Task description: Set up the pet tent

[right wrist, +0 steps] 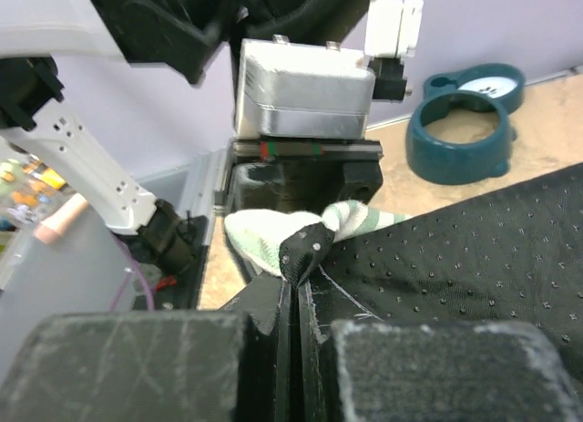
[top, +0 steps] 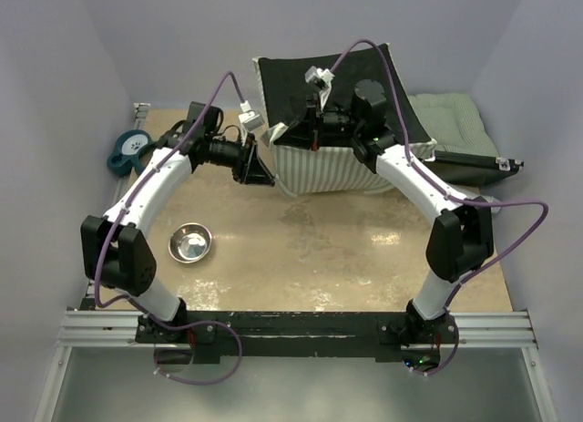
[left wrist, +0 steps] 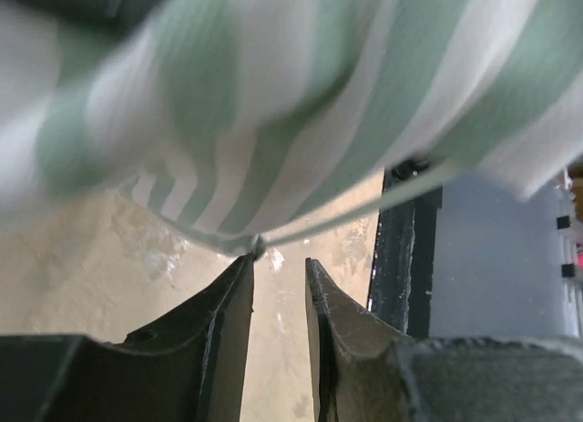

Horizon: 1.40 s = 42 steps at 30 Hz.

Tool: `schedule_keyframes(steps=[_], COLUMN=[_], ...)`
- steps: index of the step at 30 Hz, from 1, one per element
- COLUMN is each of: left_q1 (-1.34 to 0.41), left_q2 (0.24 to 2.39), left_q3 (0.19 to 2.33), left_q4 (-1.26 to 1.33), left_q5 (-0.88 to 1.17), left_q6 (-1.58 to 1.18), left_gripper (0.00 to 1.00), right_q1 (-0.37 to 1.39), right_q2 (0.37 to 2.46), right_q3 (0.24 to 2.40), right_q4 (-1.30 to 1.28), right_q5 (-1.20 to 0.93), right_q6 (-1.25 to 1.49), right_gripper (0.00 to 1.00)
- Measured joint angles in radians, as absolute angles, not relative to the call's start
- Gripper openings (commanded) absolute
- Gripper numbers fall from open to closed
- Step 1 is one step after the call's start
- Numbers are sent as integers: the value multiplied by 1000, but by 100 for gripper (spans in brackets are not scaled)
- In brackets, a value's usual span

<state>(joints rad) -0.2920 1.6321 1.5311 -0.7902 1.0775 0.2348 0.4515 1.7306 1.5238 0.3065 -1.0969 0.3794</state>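
Observation:
The pet tent lies collapsed at the back middle of the table, its black dotted base tipped up and its green-and-white striped cloth hanging below. My right gripper is shut on a folded corner of the black dotted fabric, with striped cloth bunched just beyond the tips. My left gripper stands open at the tent's lower left edge. Nothing is between its jaws. The striped cloth hangs right above them, its thin hem brushing the left fingertip.
A steel bowl sits on the table at front left. A teal double-bowl holder stands at the far left edge. A green quilted cushion lies at back right, with a black flat piece beside it.

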Motion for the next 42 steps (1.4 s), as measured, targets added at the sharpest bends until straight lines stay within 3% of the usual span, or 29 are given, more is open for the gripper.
schedule_keyframes(steps=[10, 16, 19, 26, 29, 32, 35, 39, 41, 42], left_q1=[-250, -250, -253, -260, -260, -260, -260, -263, -263, -263], left_q2=[1359, 1336, 1348, 1382, 1383, 1384, 1399, 1431, 1445, 1451], left_q3=[1110, 1044, 1034, 1026, 1024, 1025, 1042, 1094, 1111, 1115], left_q4=[-73, 264, 352, 477, 485, 457, 361, 226, 176, 150], left_q5=[1129, 1126, 1126, 1121, 1117, 1115, 1119, 1118, 1115, 1113], left_q6=[-145, -333, -387, -481, -489, -482, -447, -391, -369, -356], left_gripper=[37, 35, 29, 0, 0, 0, 0, 0, 0, 0], right_q1=[451, 451, 449, 448, 449, 448, 448, 434, 423, 417], right_q2=[1732, 1732, 1732, 1732, 1732, 1732, 1732, 1732, 1729, 1726], right_q3=[1524, 1523, 1523, 1523, 1521, 1520, 1520, 1539, 1549, 1552], right_q4=[335, 351, 361, 374, 377, 377, 366, 294, 258, 238], right_q5=[-1110, -1109, -1108, -1110, -1111, -1111, -1110, -1108, -1108, -1109], right_q6=[421, 434, 442, 453, 454, 455, 443, 379, 341, 322], right_gripper=[0, 0, 0, 0, 0, 19, 50, 60, 59, 54])
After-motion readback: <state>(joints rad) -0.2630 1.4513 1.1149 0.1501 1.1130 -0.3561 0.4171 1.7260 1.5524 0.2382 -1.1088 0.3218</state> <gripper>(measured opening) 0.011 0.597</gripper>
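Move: The tent's striped corner, pinched in the right fingertips, lies about 8 cm above the part-open left fingers, some 4 cm farther out and 1 cm to their right; it is about 1 cm left of the right hand point. The tent's black panel is centred about 16 cm ahead, 16 cm right and 5 cm above the left hand. The metal bowl sits on the table about 10 cm back, 18 cm left and 25 cm below the left hand. Raise the left gripper about 6 cm towards the striped corner, tilting its fingers up some 20 degrees until they point nearly level to the right, and shut them at the corner's outer edge. Then lower it about 3 cm. Keep the right hand's pinch until the left is shut, then open the right fingers wide and ease them slightly right and forward. ##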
